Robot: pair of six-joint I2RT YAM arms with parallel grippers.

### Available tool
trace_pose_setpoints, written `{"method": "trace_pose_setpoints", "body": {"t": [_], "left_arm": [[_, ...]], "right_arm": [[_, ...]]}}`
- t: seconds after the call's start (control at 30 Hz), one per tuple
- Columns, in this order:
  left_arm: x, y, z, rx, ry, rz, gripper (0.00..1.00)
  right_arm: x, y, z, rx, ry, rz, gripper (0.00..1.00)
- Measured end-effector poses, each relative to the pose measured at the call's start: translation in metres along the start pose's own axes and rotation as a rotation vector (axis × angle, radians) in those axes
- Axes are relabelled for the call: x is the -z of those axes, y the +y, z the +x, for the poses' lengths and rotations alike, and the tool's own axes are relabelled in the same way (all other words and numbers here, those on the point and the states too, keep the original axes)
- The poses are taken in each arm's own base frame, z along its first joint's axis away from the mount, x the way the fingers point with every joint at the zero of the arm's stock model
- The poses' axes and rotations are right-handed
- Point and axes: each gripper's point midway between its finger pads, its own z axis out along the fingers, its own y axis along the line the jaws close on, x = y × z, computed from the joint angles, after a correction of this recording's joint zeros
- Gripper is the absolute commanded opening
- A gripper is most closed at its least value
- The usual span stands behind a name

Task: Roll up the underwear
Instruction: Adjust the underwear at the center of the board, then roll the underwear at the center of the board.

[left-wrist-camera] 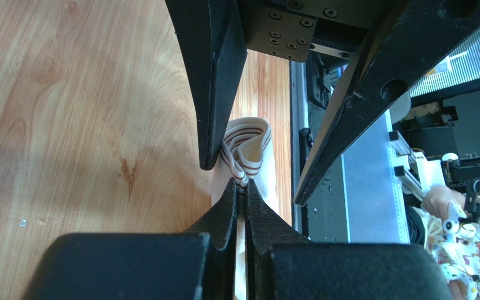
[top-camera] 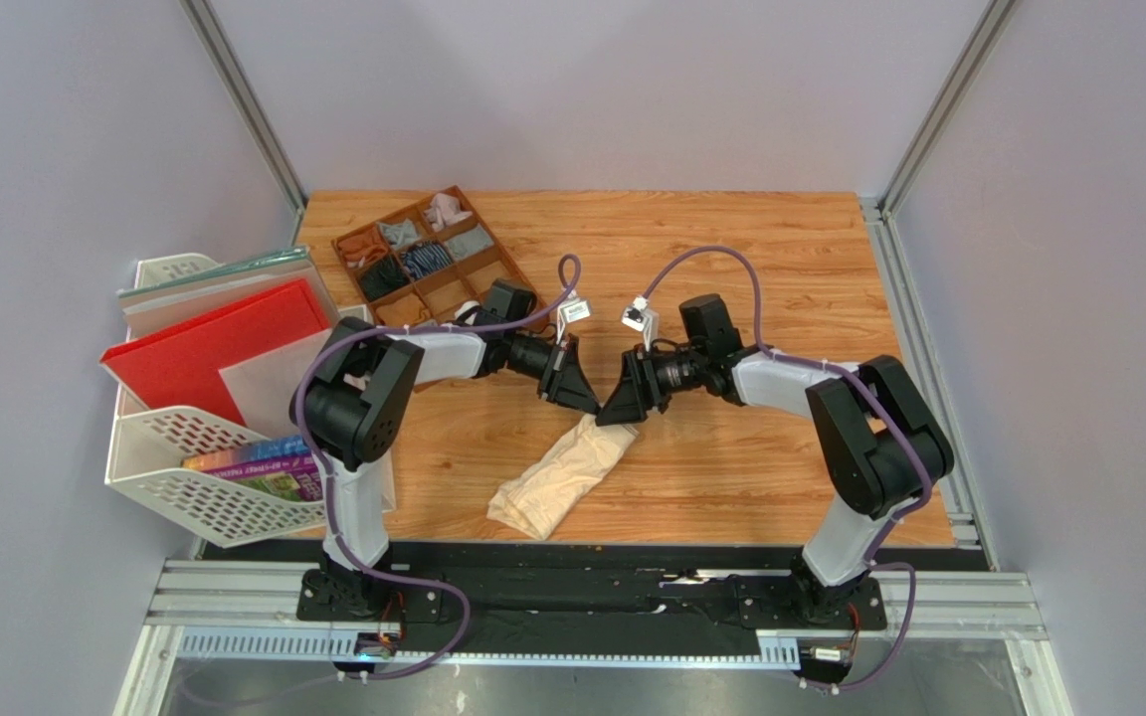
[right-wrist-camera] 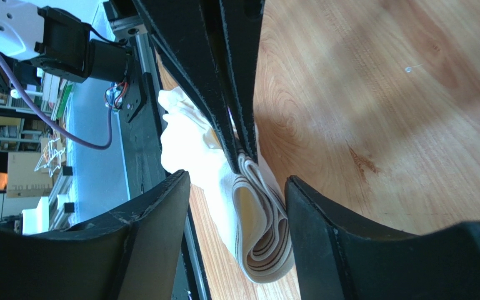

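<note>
The cream-beige underwear (top-camera: 557,478) lies as a long folded strip on the wooden table, running from the front edge up to both grippers. My left gripper (top-camera: 582,400) is shut on its striped waistband (left-wrist-camera: 249,147), pinching the band's fold at the fingertips (left-wrist-camera: 242,186). My right gripper (top-camera: 621,406) faces it from the right and is open. In the right wrist view the looped waistband (right-wrist-camera: 261,231) sits between its two fingers (right-wrist-camera: 236,181), close against the right-hand one. No white underwear is in view.
A brown compartment tray (top-camera: 422,257) with small rolled garments stands at the back left. A red folder (top-camera: 221,346) and a white mesh rack (top-camera: 191,463) with books sit at the table's left edge. The black rail (top-camera: 594,589) runs along the front.
</note>
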Motion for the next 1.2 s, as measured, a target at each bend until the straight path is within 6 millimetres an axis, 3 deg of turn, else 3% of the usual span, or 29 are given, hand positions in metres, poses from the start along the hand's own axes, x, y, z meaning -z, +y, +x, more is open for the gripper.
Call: {"method": "trace_pose_setpoints", "body": {"t": [0.2,0.37,0.47,0.63,0.7,0.73,0.83,1.0,1.2], "left_arm": [[0.000,0.000,0.001,-0.001,0.002,0.000,0.00],[0.000,-0.001,0.003,0.007,0.008,0.001,0.00],[-0.001,-0.001,0.003,0.004,0.009,0.001,0.00],[-0.001,0.001,0.003,0.003,0.009,-0.006,0.00],[-0.001,0.004,0.003,0.003,0.009,-0.024,0.16],[0.000,0.005,0.003,0.002,0.008,-0.033,0.30],[-0.001,0.011,0.002,0.000,0.006,-0.072,0.43],[0.010,0.011,-0.020,-0.056,-0.047,-0.207,0.48],[0.033,0.001,-0.051,-0.117,-0.162,-0.412,0.49]], "right_arm": [[-0.001,-0.001,0.003,0.001,0.007,-0.003,0.49],[-0.001,-0.004,0.018,-0.029,0.025,0.001,0.40],[-0.001,-0.005,0.020,-0.034,0.027,0.004,0.32],[-0.001,-0.008,0.020,-0.037,0.026,0.022,0.09],[-0.001,-0.011,0.021,-0.045,0.027,0.042,0.01],[0.000,-0.013,0.021,-0.049,0.028,0.054,0.00],[0.001,-0.021,0.021,-0.069,0.035,0.114,0.00],[0.016,-0.034,0.024,-0.100,0.046,0.295,0.00],[0.034,-0.053,0.011,-0.080,0.053,0.524,0.00]]}}
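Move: My left hand still pinches the raised end of the underwear, right at its fingertips. My open right hand stands around that same end, which lies about 2 cm below the right hand point and 1 cm back, neither left nor right. The folded body lies from the right hand some 8 cm back, 7 cm left and 6 cm below. From my left hand, the wooden organizer's middle is about 18 cm ahead, 20 cm left and some 6 cm below. I ease my right hand down and slightly back onto the held end and shut it there. Only then do I open my left fingers halfway, letting go and drawing that hand forward and up about 5 cm each, turning counter-clockwise. Keeping the pinch, my right hand pulls the underwear about 5 cm right, then also forward, a little lower, fingertips tipping down and swinging clockwise, some 30 degrees in all. ##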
